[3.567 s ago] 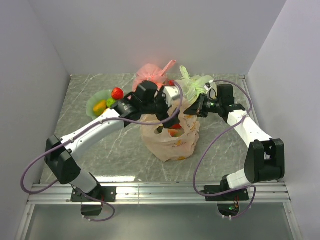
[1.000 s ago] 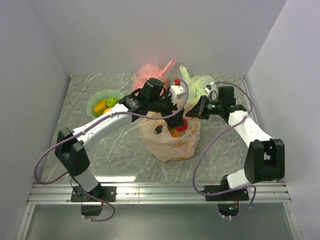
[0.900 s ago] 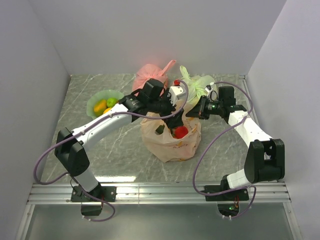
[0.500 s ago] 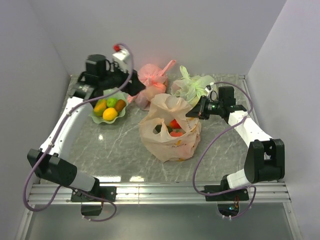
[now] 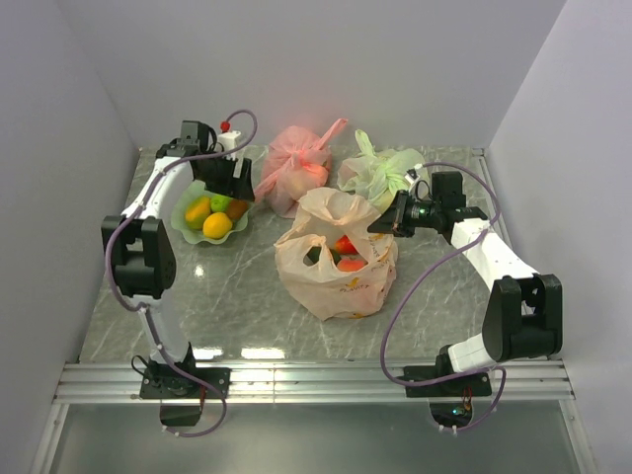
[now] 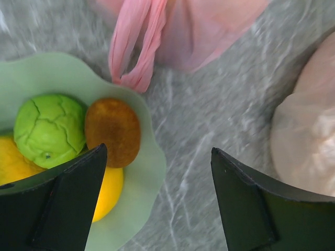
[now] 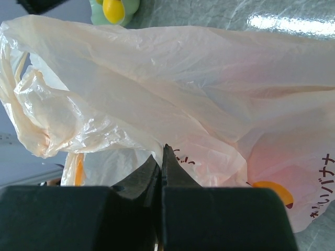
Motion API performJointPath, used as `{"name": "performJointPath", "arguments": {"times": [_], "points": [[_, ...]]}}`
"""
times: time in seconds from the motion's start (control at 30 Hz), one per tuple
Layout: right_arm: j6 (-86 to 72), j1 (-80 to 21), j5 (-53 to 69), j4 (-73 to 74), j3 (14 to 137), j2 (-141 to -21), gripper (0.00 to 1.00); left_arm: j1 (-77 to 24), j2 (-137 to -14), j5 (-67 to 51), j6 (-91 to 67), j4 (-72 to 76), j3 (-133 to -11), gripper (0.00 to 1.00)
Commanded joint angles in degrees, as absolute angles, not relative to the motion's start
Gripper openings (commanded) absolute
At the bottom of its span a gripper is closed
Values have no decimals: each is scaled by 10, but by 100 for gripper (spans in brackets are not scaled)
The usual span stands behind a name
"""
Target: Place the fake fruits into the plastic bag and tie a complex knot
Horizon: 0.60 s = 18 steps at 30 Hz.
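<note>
The pale orange plastic bag (image 5: 336,267) stands mid-table with its mouth open and its handles loose; no knot shows on it. Inside it lie a red fruit (image 5: 344,245) and an orange one (image 5: 351,265). My right gripper (image 7: 161,151) is shut on the bag's right rim (image 7: 157,78), holding it up. More fake fruits sit in the green dish (image 6: 149,172): a green one (image 6: 49,129), a brown one (image 6: 112,132) and a yellow one (image 6: 107,191). My left gripper (image 6: 158,151) hangs open and empty just above the dish's right edge, at the back left (image 5: 233,190).
A tied pink bag (image 5: 296,168) and a tied light green bag (image 5: 380,168) sit at the back, behind the orange bag. The pink bag's handle (image 6: 136,47) reaches the dish rim. Grey walls close in on the left, back and right.
My left arm has let a red fruit drop into the bag, swung away to the back left and come down over the dish. The right arm has held still.
</note>
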State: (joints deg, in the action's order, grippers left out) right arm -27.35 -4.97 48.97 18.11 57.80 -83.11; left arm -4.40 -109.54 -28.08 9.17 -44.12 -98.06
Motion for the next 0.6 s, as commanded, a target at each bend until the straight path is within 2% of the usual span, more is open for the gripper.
{"name": "performJointPath", "arguments": {"times": [0.0, 0.57], "points": [[-263, -44, 492, 182, 588, -816, 0, -38, -1100, -272, 141, -468, -1020, 85], [-262, -43, 497, 178, 582, -816, 0, -31, -1187, -279, 145, -440, -1021, 84]]}}
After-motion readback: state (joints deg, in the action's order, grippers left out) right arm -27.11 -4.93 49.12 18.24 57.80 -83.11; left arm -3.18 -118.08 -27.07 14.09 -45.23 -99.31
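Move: Below the open left hand, some 9 cm down, about 4 cm ahead and 2 cm left, lies the brown fruit in the green bowl. From that hand, the green fruit is roughly 7 cm ahead and 7 cm left, the front yellow fruit level with it and 6 cm left, and the tied pink bag about 13 cm ahead and 13 cm right. From the right hand the brown fruit is about 12 cm ahead, 32 cm left and 11 cm down. Sinking about 6 cm towards the brown fruit at the bowl's right edge, the left hand eases some 1.5 cm left, with the fingers staying wide open and tipping about 5 degrees steeper. The descent slows early, then quickens again. The right hand stays put, its shut fingers keeping their pinch on the orange bag's rim. ##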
